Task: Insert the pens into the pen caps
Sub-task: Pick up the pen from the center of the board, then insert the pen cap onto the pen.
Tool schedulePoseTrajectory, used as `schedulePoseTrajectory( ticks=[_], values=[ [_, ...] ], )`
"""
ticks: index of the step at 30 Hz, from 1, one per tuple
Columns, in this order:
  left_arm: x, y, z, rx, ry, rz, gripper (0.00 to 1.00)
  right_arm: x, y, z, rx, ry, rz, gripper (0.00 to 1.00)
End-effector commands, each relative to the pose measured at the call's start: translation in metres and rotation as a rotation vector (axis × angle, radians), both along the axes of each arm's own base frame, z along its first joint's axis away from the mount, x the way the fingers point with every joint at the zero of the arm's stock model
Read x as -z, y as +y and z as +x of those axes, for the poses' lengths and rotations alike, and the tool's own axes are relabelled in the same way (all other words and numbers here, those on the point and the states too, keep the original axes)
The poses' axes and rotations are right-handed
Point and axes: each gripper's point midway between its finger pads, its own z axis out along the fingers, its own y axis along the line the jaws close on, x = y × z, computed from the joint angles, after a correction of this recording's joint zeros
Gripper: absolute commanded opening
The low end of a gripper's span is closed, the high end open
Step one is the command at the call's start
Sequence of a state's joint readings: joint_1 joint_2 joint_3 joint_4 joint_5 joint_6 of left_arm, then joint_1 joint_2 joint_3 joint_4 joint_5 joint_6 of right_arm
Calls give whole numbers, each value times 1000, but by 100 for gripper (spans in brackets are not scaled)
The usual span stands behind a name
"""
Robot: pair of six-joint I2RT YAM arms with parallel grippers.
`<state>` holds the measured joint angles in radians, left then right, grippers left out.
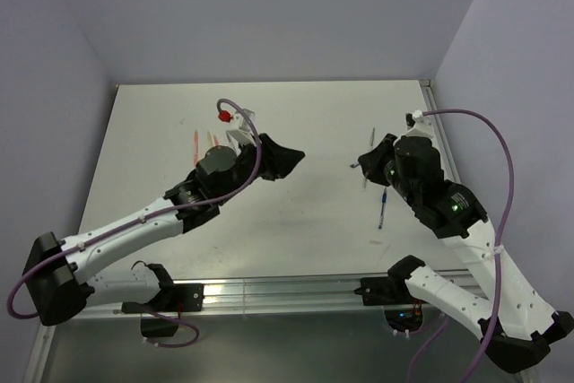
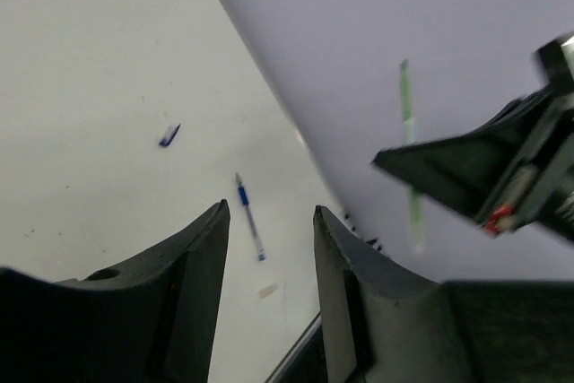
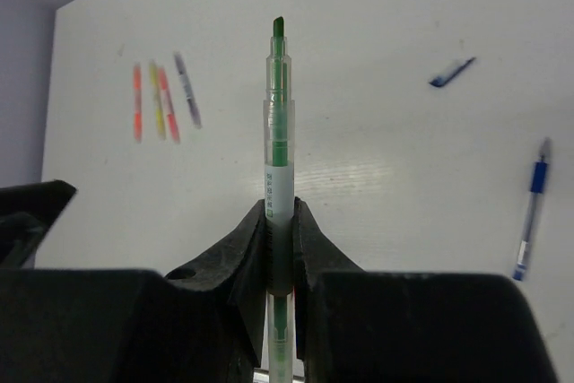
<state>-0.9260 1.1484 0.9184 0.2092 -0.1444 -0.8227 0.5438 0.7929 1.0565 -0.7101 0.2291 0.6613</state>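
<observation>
My right gripper [image 3: 279,208] is shut on a green-clear pen [image 3: 279,132], which stands upright between the jaws with its green tip away from the wrist camera. In the top view the right gripper [image 1: 366,163] holds it above the right of the table. The left gripper [image 2: 269,208] is open with nothing between its fingers, and hangs over the middle of the table [image 1: 280,161]. In the left wrist view the green pen [image 2: 410,145] shows ahead, off to the right. A blue pen [image 2: 249,218], a dark blue cap [image 2: 169,135] and a pale cap [image 2: 267,291] lie on the table.
Orange [image 3: 137,114], yellow [image 3: 157,109], red-pink [image 3: 169,116] and grey [image 3: 187,100] pens lie side by side at the far left of the white table [image 1: 305,221]. The blue pen [image 1: 383,208] lies near the right arm. Purple walls close in the back and sides.
</observation>
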Motion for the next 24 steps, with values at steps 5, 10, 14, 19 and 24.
schedulePoseTrajectory(
  ticks=[5,10,14,19,24],
  values=[
    [94,-57,-26,319,-209,250,44,-66,-55,-16,186,-108,-38,0],
    [116,-118,-53,600,-345,321,41,-97,-56,-25,152,-155,-19,0],
    [144,-157,-73,814,-402,395,44,-109,-53,-28,115,-187,-19,0],
    [171,-200,-93,963,-436,453,45,-118,-51,-27,95,-210,-28,0],
    [213,-223,-103,1018,-453,600,43,-123,-47,-26,67,-221,-38,0]
  ],
)
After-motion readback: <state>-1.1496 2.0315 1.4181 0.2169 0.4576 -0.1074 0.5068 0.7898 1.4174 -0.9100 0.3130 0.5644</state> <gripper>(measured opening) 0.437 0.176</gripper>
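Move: The blue pen lies on the board some 23 cm to the left gripper's right, about 4 cm farther out and roughly 31 cm below it. Its blue cap is about 13 cm beyond the pen and 6 cm to the left of it; a pale strip lies 9 cm nearer the bases than the pen and 3 cm to the left of it. From the right gripper, still holding the green marker, the pen is about 11 cm right, 4 cm ahead and 28 cm down. Drop the left gripper steeply, then sweep it right towards the near end of the blue pen, about 22 cm right and 19 cm down in all, easing back some 9 cm. Swing its fingers clockwise about 55 degrees to point right and slightly down, left side rolling up, fingers half open. Meanwhile, keep the green marker pinched and lift the right gripper about 10 cm, drifting right. ##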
